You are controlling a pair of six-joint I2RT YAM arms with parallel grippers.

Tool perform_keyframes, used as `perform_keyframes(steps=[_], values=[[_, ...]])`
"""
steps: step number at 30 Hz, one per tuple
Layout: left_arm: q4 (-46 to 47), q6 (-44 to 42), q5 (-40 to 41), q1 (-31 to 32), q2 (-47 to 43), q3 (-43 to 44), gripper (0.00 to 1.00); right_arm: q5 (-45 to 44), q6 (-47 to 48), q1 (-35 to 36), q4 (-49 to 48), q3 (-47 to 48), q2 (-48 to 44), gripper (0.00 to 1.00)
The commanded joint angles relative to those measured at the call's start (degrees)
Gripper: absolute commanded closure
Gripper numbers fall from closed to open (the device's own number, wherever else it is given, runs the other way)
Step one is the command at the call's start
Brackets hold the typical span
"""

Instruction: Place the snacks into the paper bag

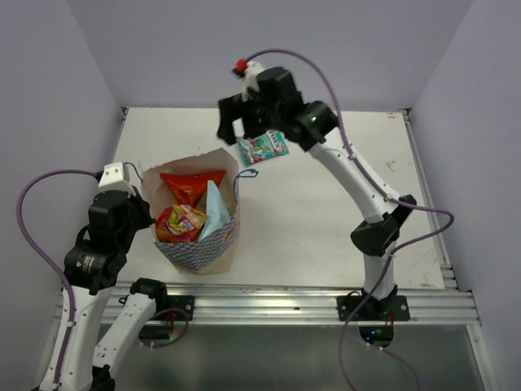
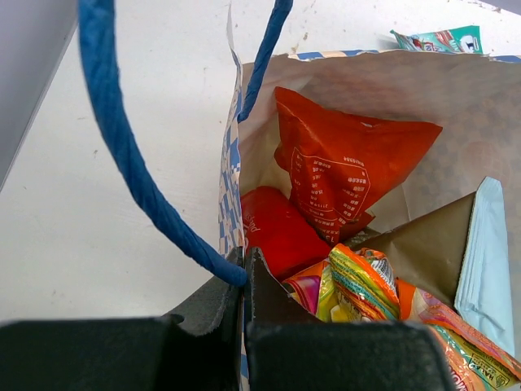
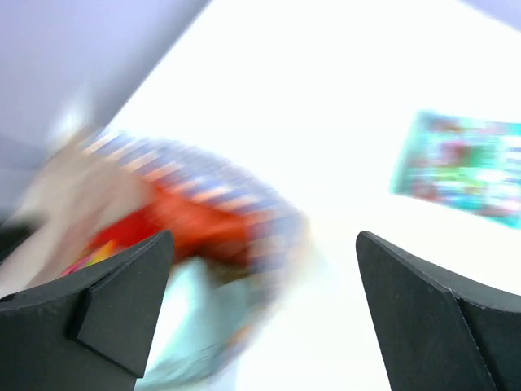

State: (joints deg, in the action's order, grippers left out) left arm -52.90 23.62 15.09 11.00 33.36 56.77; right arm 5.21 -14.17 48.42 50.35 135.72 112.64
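Note:
The paper bag (image 1: 198, 253) stands upright at the near left of the table, its mouth open. My left gripper (image 1: 150, 215) (image 2: 244, 259) is shut on the bag's left rim, beside the blue cord handle (image 2: 122, 138). Inside lie a red chip bag (image 2: 342, 167), a light-blue chip bag (image 2: 488, 261), a colourful candy bag (image 2: 366, 285) and another red packet (image 2: 277, 232). My right gripper (image 1: 242, 133) (image 3: 264, 236) hangs open above the bag's far rim, holding nothing. The small teal packet (image 1: 262, 148) (image 2: 440, 39) (image 3: 460, 167) is free of the fingers, beyond the far rim; whether it rests on the table I cannot tell.
The white table (image 1: 326, 212) is enclosed by pale walls on three sides, with a metal rail (image 1: 285, 297) along the near edge. The right wrist view is motion-blurred.

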Motion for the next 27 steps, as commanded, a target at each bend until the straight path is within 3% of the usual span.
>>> perform_keyframes(steps=[1, 7, 15, 20, 27], values=[[-0.18, 0.91, -1.64, 0.07, -0.32, 0.27, 1.0, -5.04, -0.59, -13.58, -2.0, 0.69, 0.63, 0.01], [0.26, 0.99, -1.64, 0.07, -0.06, 0.53, 1.0, -2.85, -2.79, -21.61, -5.87, 5.25, 15.92, 0.01], [-0.09, 0.9, -2.96, 0.07, 1.35, 2.73, 1.0, -0.55, -4.28, -22.58, -13.08, 11.22, 34.29, 0.01], [-1.06, 1.26, -3.93, 0.07, 2.93, 4.22, 1.0, -0.91, -4.46, -22.58, -18.08, 11.85, 37.47, 0.01], [-2.46, 1.7, -4.46, 0.07, 4.25, 5.36, 1.0, -0.03, -4.37, -22.41, -16.87, 9.66, 41.08, 0.04]])
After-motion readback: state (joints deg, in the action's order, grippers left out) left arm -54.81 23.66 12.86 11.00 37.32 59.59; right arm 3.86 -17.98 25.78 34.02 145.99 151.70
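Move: The teal Fox's candy packet, the last snack on the table, lies about 27 cm ahead of the open right hand, 10 cm to its right and some 33 cm below. The paper bag, already holding the other snacks, stands about 13 cm back and 7 cm left of the right hand, its middle some 22 cm lower. From the left hand, pinching the bag's rim, the candy packet is roughly 40 cm ahead, 31 cm right and 23 cm lower. The candy packet is what the right hand swings out to, away from the bag: fast forward and right, then steeply down, ending roughly 25 cm lower after easing a few centimetres up and forward from its lowest point. The wrist turns some 25 degrees clockwise and tips slightly down; the fingers stay wide open over the packet, contact not visible, while the left hand keeps pinching the bag's rim. ##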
